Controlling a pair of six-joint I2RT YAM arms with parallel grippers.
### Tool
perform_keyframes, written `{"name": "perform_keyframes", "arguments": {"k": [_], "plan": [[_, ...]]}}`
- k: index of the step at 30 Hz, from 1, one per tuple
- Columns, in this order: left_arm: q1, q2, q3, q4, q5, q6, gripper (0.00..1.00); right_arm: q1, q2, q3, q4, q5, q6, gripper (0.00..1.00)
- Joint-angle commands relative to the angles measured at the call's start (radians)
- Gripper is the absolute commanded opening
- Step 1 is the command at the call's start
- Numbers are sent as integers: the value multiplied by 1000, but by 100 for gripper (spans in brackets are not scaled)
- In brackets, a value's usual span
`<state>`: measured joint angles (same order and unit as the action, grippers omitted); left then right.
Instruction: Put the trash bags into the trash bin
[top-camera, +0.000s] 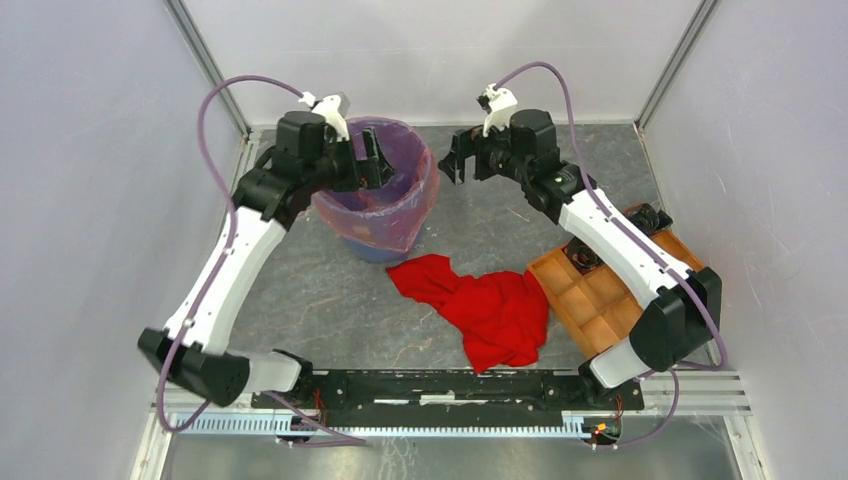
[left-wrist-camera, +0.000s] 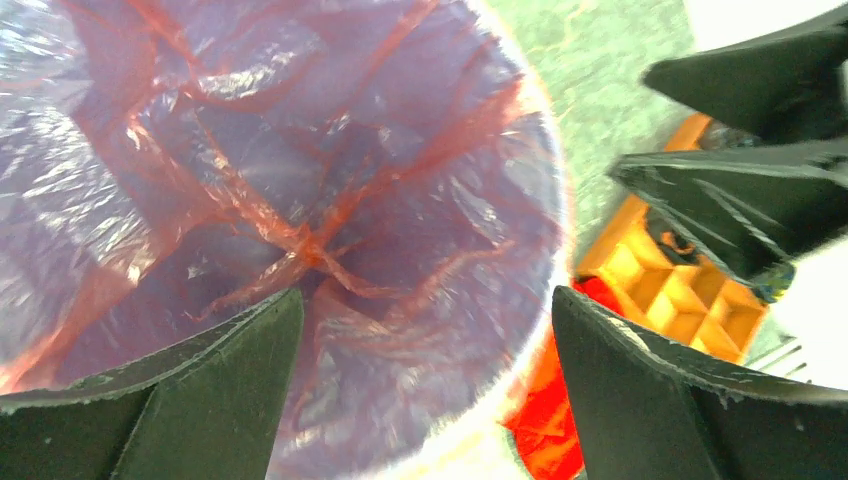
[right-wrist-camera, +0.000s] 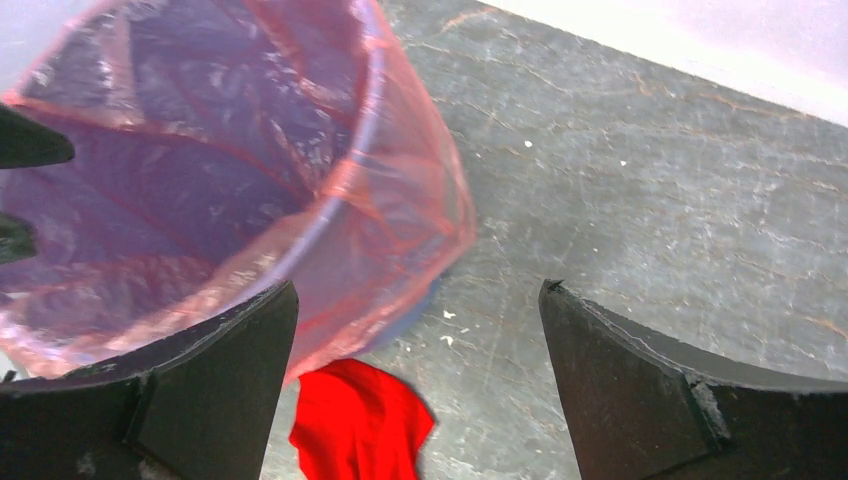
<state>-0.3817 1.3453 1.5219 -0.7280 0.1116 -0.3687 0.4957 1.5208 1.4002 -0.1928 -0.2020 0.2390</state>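
Note:
The blue trash bin (top-camera: 378, 250) stands at the back left of the table. A translucent red-orange trash bag (top-camera: 402, 200) lines it and folds over its rim, hanging down the outer wall. My left gripper (top-camera: 368, 160) hovers open over the bin's opening; its wrist view looks down into the wrinkled bag (left-wrist-camera: 300, 200), with nothing between its fingers (left-wrist-camera: 200, 400). My right gripper (top-camera: 455, 160) stands open just right of the bin, apart from it. In the right wrist view the bagged bin (right-wrist-camera: 200, 150) fills the left, and bare table shows between the fingers (right-wrist-camera: 640, 390).
A crumpled opaque red cloth (top-camera: 490, 305) lies on the table in front of the bin. An orange-brown compartment tray (top-camera: 595, 290) sits at the right under the right arm. White walls with metal posts enclose the back and sides.

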Motion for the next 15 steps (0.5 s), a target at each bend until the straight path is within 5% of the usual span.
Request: {"name": "perform_keyframes", "arguments": {"k": [1, 9, 15], "plan": [[4, -173, 4, 24, 23, -9, 100, 56, 22, 99, -16, 113, 32, 98], [3, -421, -159, -21, -462, -77, 100, 131, 83, 200, -50, 138, 47, 98], [4, -504, -304, -59, -537, -183, 100, 133, 122, 216, -29, 160, 66, 98]]}}
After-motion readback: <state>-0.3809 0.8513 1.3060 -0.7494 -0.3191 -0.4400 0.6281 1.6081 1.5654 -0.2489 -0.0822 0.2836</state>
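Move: The trash bin, already lined with the red trash bag, has its middle about 6 cm ahead of the open left hand, neither left nor right of it and some 20 cm lower, so the hand hangs over the near half of the mouth. The red cloth lies on the table about 13 cm back and 18 cm right of that hand. From the right hand, the bin is some 13 cm left and 4 cm ahead, about 18 cm below; the cloth is about 15 cm back and 5 cm right. No contact is seen as the left hand leaves the bin mouth: it first backs away and climbs, then swings left and sinks a little, ending about 11 cm left, 8 cm back and 5 cm higher, turned some 25 degrees counter-clockwise with its fingertips tipped up. The right hand moves about 5 cm left and slightly up towards the bin's right rim, then slows; both grippers stay wide open. ##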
